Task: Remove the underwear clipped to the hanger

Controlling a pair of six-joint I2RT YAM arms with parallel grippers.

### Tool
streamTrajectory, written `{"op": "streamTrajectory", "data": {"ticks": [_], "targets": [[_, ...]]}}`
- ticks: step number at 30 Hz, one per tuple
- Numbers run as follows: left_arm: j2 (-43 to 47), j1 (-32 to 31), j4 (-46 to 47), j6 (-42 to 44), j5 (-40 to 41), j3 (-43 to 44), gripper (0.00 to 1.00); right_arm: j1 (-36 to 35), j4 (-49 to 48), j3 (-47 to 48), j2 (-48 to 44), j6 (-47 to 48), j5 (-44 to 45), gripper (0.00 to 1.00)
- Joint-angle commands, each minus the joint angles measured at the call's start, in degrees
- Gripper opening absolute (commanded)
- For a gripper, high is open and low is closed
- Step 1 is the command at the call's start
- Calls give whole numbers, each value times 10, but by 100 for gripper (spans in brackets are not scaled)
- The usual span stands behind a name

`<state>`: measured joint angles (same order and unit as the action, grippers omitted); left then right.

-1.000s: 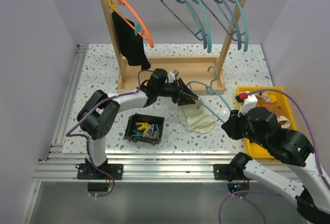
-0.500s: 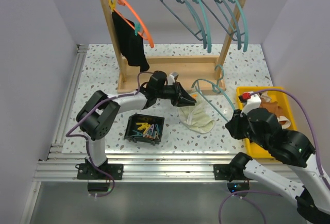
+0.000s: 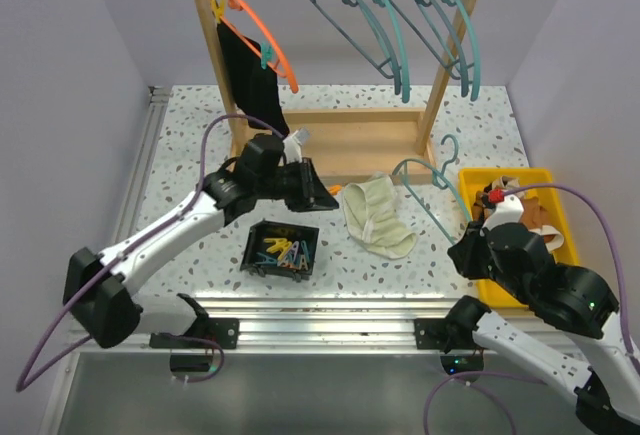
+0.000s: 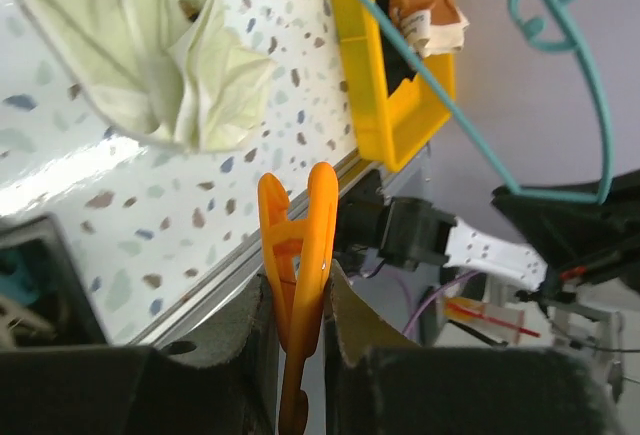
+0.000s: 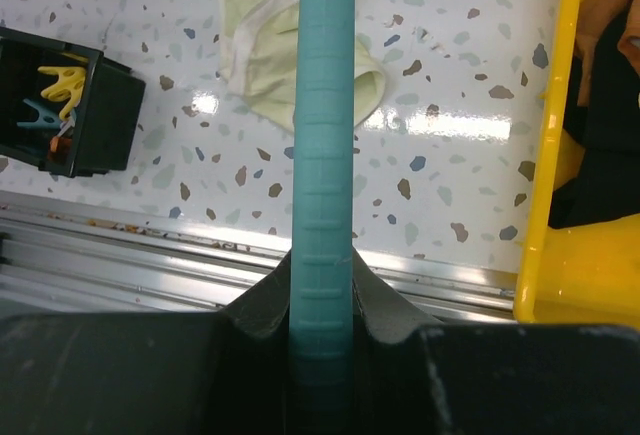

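The cream-white brief (image 3: 378, 217) lies loose on the table, apart from the teal hanger (image 3: 430, 190). That hanger (image 5: 325, 155) is tilted above the table, with my right gripper (image 5: 322, 270) shut on its bar. My left gripper (image 4: 298, 280) is shut on an orange clothespin (image 4: 305, 225) and hovers left of the brief (image 4: 150, 45), near the black box. The narrow black piece (image 3: 250, 80) hangs clipped to the orange hanger (image 3: 262, 40) on the wooden rack. In the top view the left gripper (image 3: 326, 196) points right and the right gripper (image 3: 468, 243) sits beside the yellow bin.
A black box of coloured clothespins (image 3: 282, 248) stands near the front edge. The yellow bin (image 3: 500, 173) at the right holds brown clothes. The wooden rack (image 3: 330, 145) stands at the back with several teal hangers (image 3: 400, 25) on its rail.
My left gripper shut on the orange clothespin and pulled back left from the brief. The right gripper carried the teal hanger rightwards; the brief now lies free on the table.
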<state>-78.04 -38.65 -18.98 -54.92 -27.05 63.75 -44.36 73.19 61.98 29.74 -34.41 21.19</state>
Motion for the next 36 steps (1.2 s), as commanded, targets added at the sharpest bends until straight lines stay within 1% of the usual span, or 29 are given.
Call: {"op": "streamTrajectory", "data": {"ticks": [1,2,4,7,10,13,15,16,18,19,21,22,25,27,34,36], "targets": [[100,3,-147,89,60,-65,0,-1,15,37,-2,-23,27,0],[119,3,-152,91,53,-106,0,-1,18,40,0,-22,25,0],[171,4,-171,93,52,-160,0,-1,17,47,1,-12,7,0],[212,4,-174,96,53,-214,0,-1,7,46,9,7,-17,0],[204,4,-176,113,54,-235,0,0,-23,44,18,26,-66,0],[178,4,-176,135,71,-229,1,0,-49,53,44,47,-107,0],[155,4,-191,154,95,-216,9,-1,-59,64,67,64,-125,0],[149,4,-193,161,102,-203,22,-1,-66,78,75,70,-127,0],[137,4,-195,169,107,-193,35,-1,-72,96,92,87,-132,0],[134,3,-196,171,112,-184,50,0,-74,114,107,91,-134,0],[131,4,-198,176,116,-178,67,-1,-77,129,122,103,-138,0],[129,4,-198,178,120,-173,81,-1,-83,140,134,108,-147,0],[133,4,-202,181,126,-161,96,0,-94,159,158,120,-168,0],[134,4,-212,185,130,-152,100,-1,-97,169,169,126,-176,0],[150,4,-227,180,169,-99,100,-1,-126,203,190,143,-189,0],[161,4,-225,176,175,-89,100,-1,-134,221,211,159,-199,0]]}}
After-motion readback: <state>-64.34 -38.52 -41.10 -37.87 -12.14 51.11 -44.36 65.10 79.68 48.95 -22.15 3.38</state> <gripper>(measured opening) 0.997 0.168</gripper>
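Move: The left hand still pinches an orange clip; the clip box lies some 12 cm to its left, 7 cm back and 20 cm below. The freed pale underwear lies about 12 cm to the left hand's right, roughly level with it, and the rack's wooden base straight ahead some 18 cm, both about 22 cm below. From the right hand, which grips the empty teal hanger, that base is about 30 cm ahead and 25 cm left, the underwear 12 ahead and 14 left, both some 24 cm below. The left hand swings left, back and down about 20 cm to over the clip box, its fingers tipping some 25 degrees closer to straight down, opens wide there to let go of the orange clip, then lifts about 4 cm and eases forward. Keeping its hold, the right hand carries the teal hanger left and up about 12 cm, turning counter-clockwise. ##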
